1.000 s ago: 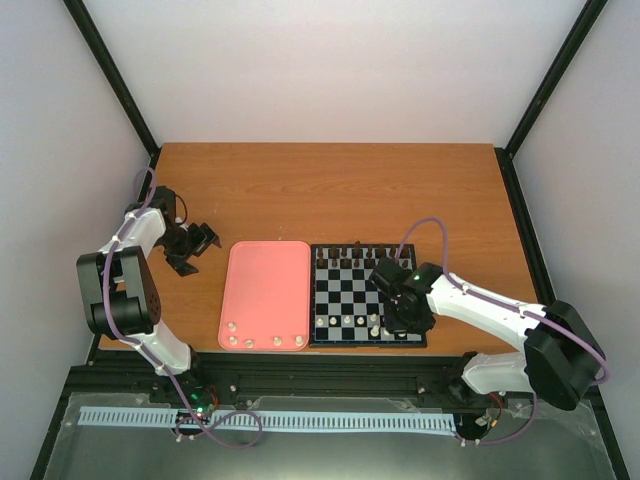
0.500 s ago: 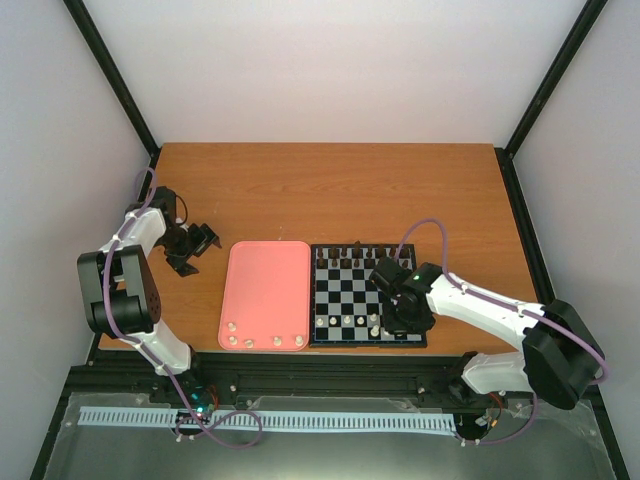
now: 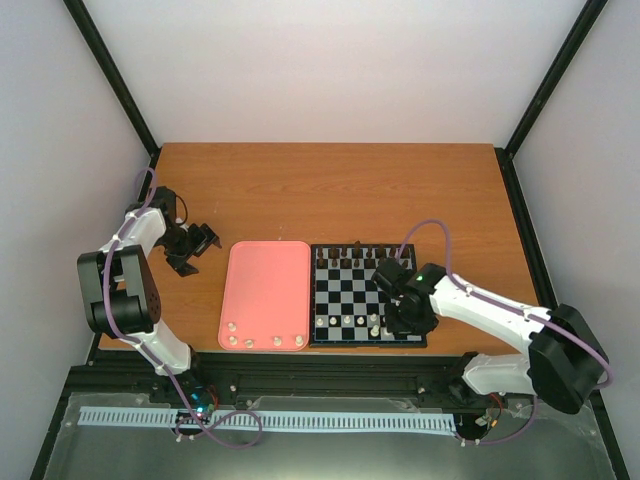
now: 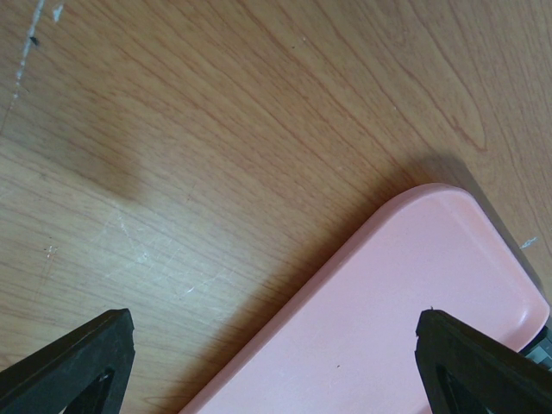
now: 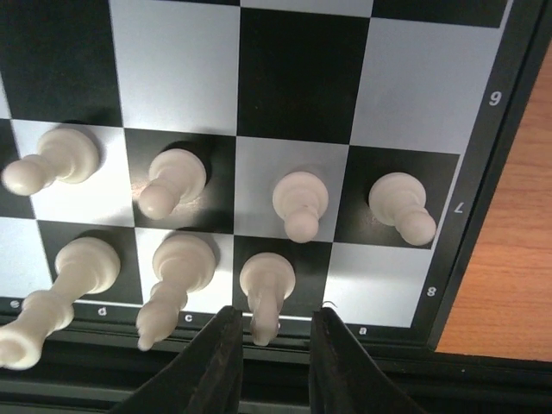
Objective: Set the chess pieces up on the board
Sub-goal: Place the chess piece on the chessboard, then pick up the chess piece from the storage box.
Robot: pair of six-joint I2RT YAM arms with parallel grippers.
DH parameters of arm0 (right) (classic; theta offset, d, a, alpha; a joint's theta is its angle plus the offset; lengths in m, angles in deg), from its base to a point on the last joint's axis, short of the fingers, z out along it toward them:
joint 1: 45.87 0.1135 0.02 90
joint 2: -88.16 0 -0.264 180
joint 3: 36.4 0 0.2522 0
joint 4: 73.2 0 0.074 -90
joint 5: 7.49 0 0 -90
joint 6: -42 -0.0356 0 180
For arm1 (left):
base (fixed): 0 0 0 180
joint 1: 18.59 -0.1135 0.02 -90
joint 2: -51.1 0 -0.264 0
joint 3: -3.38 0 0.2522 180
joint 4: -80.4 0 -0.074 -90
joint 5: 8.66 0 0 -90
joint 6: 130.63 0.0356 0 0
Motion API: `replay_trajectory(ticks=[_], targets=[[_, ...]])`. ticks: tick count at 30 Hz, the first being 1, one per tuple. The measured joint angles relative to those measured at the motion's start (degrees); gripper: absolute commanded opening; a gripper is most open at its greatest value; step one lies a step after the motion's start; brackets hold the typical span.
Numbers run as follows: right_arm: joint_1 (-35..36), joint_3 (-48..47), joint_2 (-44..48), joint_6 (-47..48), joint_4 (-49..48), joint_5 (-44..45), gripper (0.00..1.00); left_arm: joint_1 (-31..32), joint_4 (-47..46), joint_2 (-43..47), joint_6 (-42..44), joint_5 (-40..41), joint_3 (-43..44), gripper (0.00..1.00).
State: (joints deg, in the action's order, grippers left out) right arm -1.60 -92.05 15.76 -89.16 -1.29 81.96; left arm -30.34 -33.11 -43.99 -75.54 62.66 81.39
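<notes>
In the right wrist view the board (image 5: 302,69) carries several cream-white chess pieces in its two nearest rows. My right gripper (image 5: 276,312) is open, its fingertips (image 5: 226,321) standing a little apart on either side of the top of one white piece (image 5: 267,278), which stands upright on a black square of the near row. From above, the right gripper (image 3: 399,320) hovers over the board's (image 3: 366,343) near right part. More white pieces (image 3: 277,341) lie in the pink tray. My left gripper (image 3: 204,240) is open and holds nothing.
The pink tray (image 3: 265,285) lies just left of the board; its corner (image 4: 414,285) shows under my left gripper (image 4: 272,321). Dark pieces (image 3: 350,256) fill the board's far rows. The wooden table (image 3: 330,190) stretches behind.
My right gripper's jaws have parted from the white piece in the near row, leaving it standing. The left arm has not moved.
</notes>
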Motion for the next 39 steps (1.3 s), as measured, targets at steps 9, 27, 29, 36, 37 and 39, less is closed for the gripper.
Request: replay_trajectory(ticks=[9, 27, 29, 36, 37, 39], targets=[[0.0, -8.2, 3.3, 1.0, 6.1, 1.2, 0.48, 0.0, 0.0, 0.0, 0.0, 0.0, 0.0, 1.0], [15.8, -59.5, -39.1, 17.6, -1.0, 1.5, 0.62, 0.0, 0.0, 0.0, 0.0, 0.1, 0.0, 1.0], [17.6, -64.8, -44.1, 19.7, -2.3, -0.8, 0.62, 0.0, 0.0, 0.0, 0.0, 0.0, 0.0, 1.0], [21.5, -76.6, -56.0, 26.4, -4.1, -8.3, 0.6, -0.6, 0.1, -0.7, 0.0, -0.2, 0.3, 1.0], [21.9, -77.6, -57.3, 27.1, -4.2, -9.5, 0.6, -0.9, 0.1, -0.8, -0.1, -0.4, 0.3, 1.0], [22.8, -79.6, -60.0, 28.5, -4.4, -11.8, 0.59, -2.0, 0.1, -1.2, -0.2, -0.8, 0.3, 1.0]])
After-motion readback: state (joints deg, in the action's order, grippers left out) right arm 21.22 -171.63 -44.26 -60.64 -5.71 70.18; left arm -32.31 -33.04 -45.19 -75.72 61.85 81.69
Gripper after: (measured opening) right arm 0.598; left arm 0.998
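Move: The white rook near the back-left corner of the pink tray lies roughly 40 cm to the right hand's left, 2 cm ahead and 2 cm below. A second white piece stands about 4 cm nearer the base than that rook; a third some 4 cm right of it and 4 cm nearer. The just-placed piece stands right under the right fingertips. From the left hand, the rook is about 17 cm back, 5 cm right and 4 cm lower. The right fingers, already parting around the just-placed piece, rise clear of it and open to over half, climbing about 12 cm and forward over the board. The hand then sweeps some 40 cm left towards the rook in the tray, curving back and sinking, while it turns about 50 degrees counter-clockwise and its fingers tilt to point down-left. ##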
